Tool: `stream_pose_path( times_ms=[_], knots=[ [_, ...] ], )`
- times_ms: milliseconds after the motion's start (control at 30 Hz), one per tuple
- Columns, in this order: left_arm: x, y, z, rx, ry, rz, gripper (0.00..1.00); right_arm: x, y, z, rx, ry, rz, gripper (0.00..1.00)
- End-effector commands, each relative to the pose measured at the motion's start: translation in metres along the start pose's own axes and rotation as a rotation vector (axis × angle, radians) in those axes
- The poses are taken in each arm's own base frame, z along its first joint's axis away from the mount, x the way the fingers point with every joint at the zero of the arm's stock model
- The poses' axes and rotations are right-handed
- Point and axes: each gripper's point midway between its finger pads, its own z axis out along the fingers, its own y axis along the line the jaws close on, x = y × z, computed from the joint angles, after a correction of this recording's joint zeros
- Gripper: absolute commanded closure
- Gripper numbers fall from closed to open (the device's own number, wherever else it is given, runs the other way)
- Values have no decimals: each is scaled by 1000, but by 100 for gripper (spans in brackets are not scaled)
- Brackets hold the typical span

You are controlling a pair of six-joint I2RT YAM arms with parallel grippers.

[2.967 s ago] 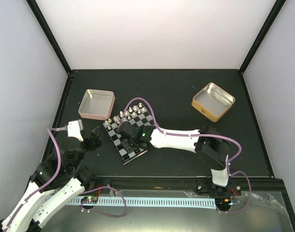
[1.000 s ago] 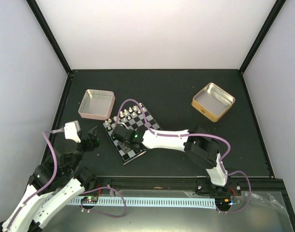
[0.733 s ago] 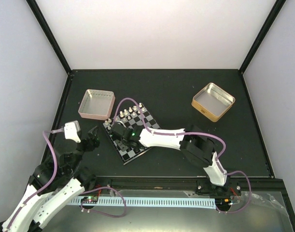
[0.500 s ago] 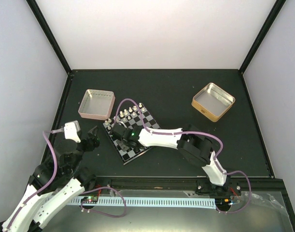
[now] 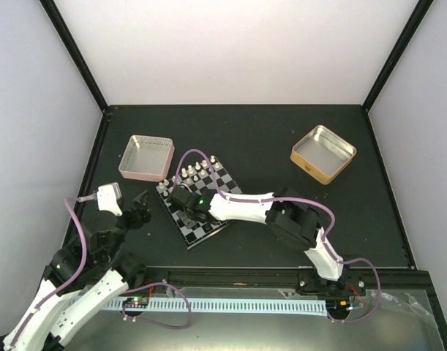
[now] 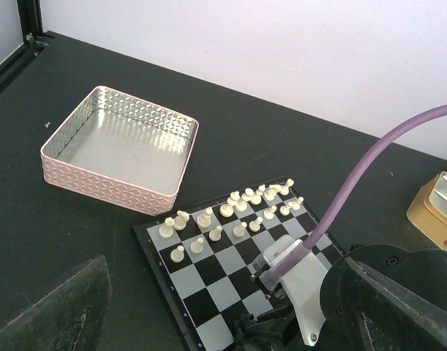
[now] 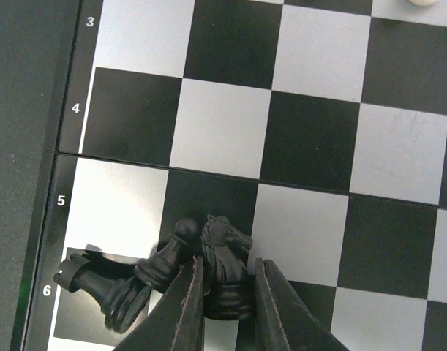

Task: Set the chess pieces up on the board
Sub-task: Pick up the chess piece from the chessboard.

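The board [image 5: 224, 184] lies left of the table's middle, with pale chess pieces [image 5: 194, 172] in two rows along its far edge; they also show in the left wrist view [image 6: 230, 212]. My right gripper [image 5: 181, 208] reaches over the board's near left part. Its wrist view shows it [image 7: 228, 268] shut on the base of an upright black knight [image 7: 224, 252] on the board [image 7: 318, 139]. A black pawn [image 7: 161, 263] and another black piece [image 7: 99, 287] lie toppled just left of it. My left gripper [image 5: 139, 208] hangs open left of the board, its fingers [image 6: 55, 314] wide apart.
A pink tin [image 5: 145, 157] with nothing in it stands just beyond the board's far left corner, also in the left wrist view [image 6: 121, 150]. A gold tin [image 5: 322, 153] sits at the far right. The right arm's purple cable [image 6: 369, 175] arcs over the board.
My right gripper has slid a little left over the board and its jaws have closed in onto the black knight. The left arm has shifted a little to the left at the wrist.
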Motion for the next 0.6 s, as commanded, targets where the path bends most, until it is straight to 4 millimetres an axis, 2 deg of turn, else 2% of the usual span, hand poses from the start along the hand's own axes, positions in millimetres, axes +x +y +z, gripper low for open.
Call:
stream_pose_path(
  times_ms=[0, 233, 333, 467, 567],
  knots=[
    [-3, 2, 1, -17, -18, -6, 13, -13, -6, -5, -3, -37, 12, 91],
    [-1, 2, 2, -17, -10, -9, 13, -65, -15, -48, -58, -259, 31, 91],
    [0, 1, 3, -11, -2, -10, 13, -79, -15, -71, -120, -359, 26, 91],
    [6, -9, 5, 37, 28, -17, 11, -82, -10, -104, -242, -477, -10, 91],
    [16, -34, 11, 160, 76, -61, 8, -79, -5, -136, -344, -592, -59, 91]
  ],
)
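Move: Between the right fingertips, already pinched, is the black knight on the board, right at the hand point. A black pawn leans in about 2 cm to the hand's left and 1 cm back, and a fallen black piece lies some 3 cm left and 2 cm back. The nearest white pawn stands roughly 10 cm straight ahead. From the left hand the knight is about 15 cm to the right, 4 cm ahead and 22 cm below. Keeping its pinch on the black knight, the right hand first eases a couple of centimetres forward, then climbs ever faster off the board and away from the fallen black pieces, about 10 cm up in all. As it rises the wrist tilts some 25 degrees, swinging the fingertips out to the left and forward; the opening doesn't change. ##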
